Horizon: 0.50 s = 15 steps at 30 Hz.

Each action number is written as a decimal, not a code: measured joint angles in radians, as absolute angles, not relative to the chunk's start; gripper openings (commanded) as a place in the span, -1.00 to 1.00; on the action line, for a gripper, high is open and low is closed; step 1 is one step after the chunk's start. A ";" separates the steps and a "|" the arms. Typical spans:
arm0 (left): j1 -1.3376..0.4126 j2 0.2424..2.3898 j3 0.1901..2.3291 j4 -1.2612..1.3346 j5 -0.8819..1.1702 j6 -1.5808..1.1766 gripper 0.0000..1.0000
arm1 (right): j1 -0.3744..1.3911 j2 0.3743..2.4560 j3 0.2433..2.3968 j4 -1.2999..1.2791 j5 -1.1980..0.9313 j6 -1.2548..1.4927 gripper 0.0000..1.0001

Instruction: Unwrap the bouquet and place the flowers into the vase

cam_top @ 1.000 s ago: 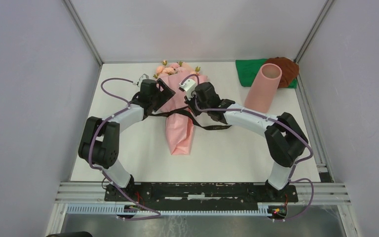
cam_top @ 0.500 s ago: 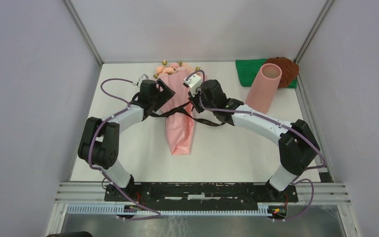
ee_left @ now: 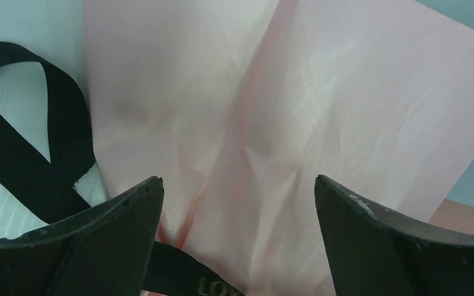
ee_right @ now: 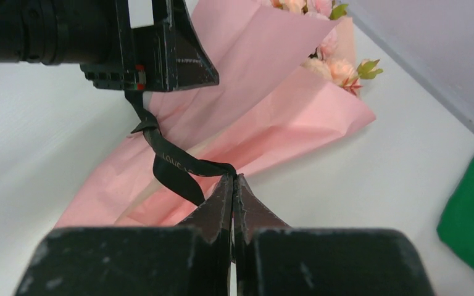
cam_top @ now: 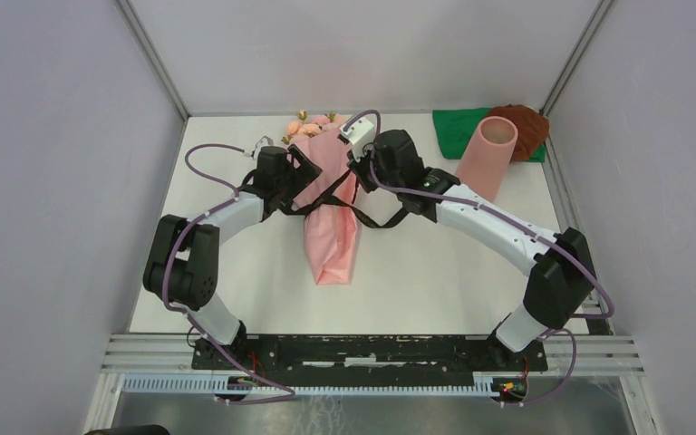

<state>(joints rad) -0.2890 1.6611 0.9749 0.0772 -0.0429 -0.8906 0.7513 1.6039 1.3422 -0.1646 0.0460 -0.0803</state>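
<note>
The bouquet [cam_top: 331,227] lies flat mid-table, a cone of pink paper [ee_left: 222,92] with its tip toward the arms. The flowers [cam_top: 313,127] show at its far, wide end, and again in the right wrist view as flowers [ee_right: 339,68]. My right gripper [ee_right: 233,177] is shut on the black ribbon [ee_right: 173,166], lifted above the paper's right side; from above, the right gripper [cam_top: 360,172] holds the ribbon [cam_top: 376,217] in taut strands. My left gripper [ee_left: 237,180] is open, its fingers straddling the paper on the bouquet's left side [cam_top: 308,177]. The vase [cam_top: 488,159] stands at the back right.
A green cloth [cam_top: 458,131] and a brown bundle [cam_top: 530,127] lie behind the vase in the far right corner. A loose ribbon loop [ee_left: 37,154] rests on the table left of the paper. Enclosure walls border the white table [cam_top: 435,272] on three sides.
My right gripper has moved up with the ribbon in it, drawing the strands tighter across the paper. The left gripper has stayed where it was.
</note>
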 measured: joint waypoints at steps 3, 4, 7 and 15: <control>-0.289 1.661 0.975 0.078 -0.043 -0.891 0.93 | 0.749 1.604 1.391 -0.192 0.048 -0.086 -1.00; -0.289 1.661 0.975 0.078 -0.043 -0.891 0.93 | 0.748 1.604 1.408 -0.205 0.050 -0.088 -1.00; -0.289 1.661 0.975 0.078 -0.043 -0.891 0.93 | 0.745 1.604 1.470 -0.241 0.059 -0.101 -1.00; -0.289 1.662 0.975 0.085 -0.042 -0.891 0.93 | 0.717 1.602 1.599 -0.287 0.069 -0.110 -1.00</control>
<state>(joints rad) -0.2890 1.6615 0.9749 0.0849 -0.0418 -0.8906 0.7166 1.6024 1.5993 -0.2871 0.0689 -0.1097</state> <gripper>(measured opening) 0.969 0.006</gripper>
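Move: The black ribbon's crossing on the wrap, which the right hand's held strand runs up from, lies about 2 cm ahead of that hand, 6 cm left and 19 cm below. The ribbon's loose tail is about level fore and aft, 6 cm right and 22 cm down; the flower heads are roughly 25 cm ahead, 9 cm left and 19 cm down. From the left hand the crossing is some 4 cm back, 6 cm right and 6 cm below. Upward, mostly straight, the right hand climbs about 10 cm with a slight push forward, drawing the pinched black ribbon away from the crossing on the pink wrap. Its shut fingers keep their hold while the wrist tips them up by some 5 to 10 degrees. ##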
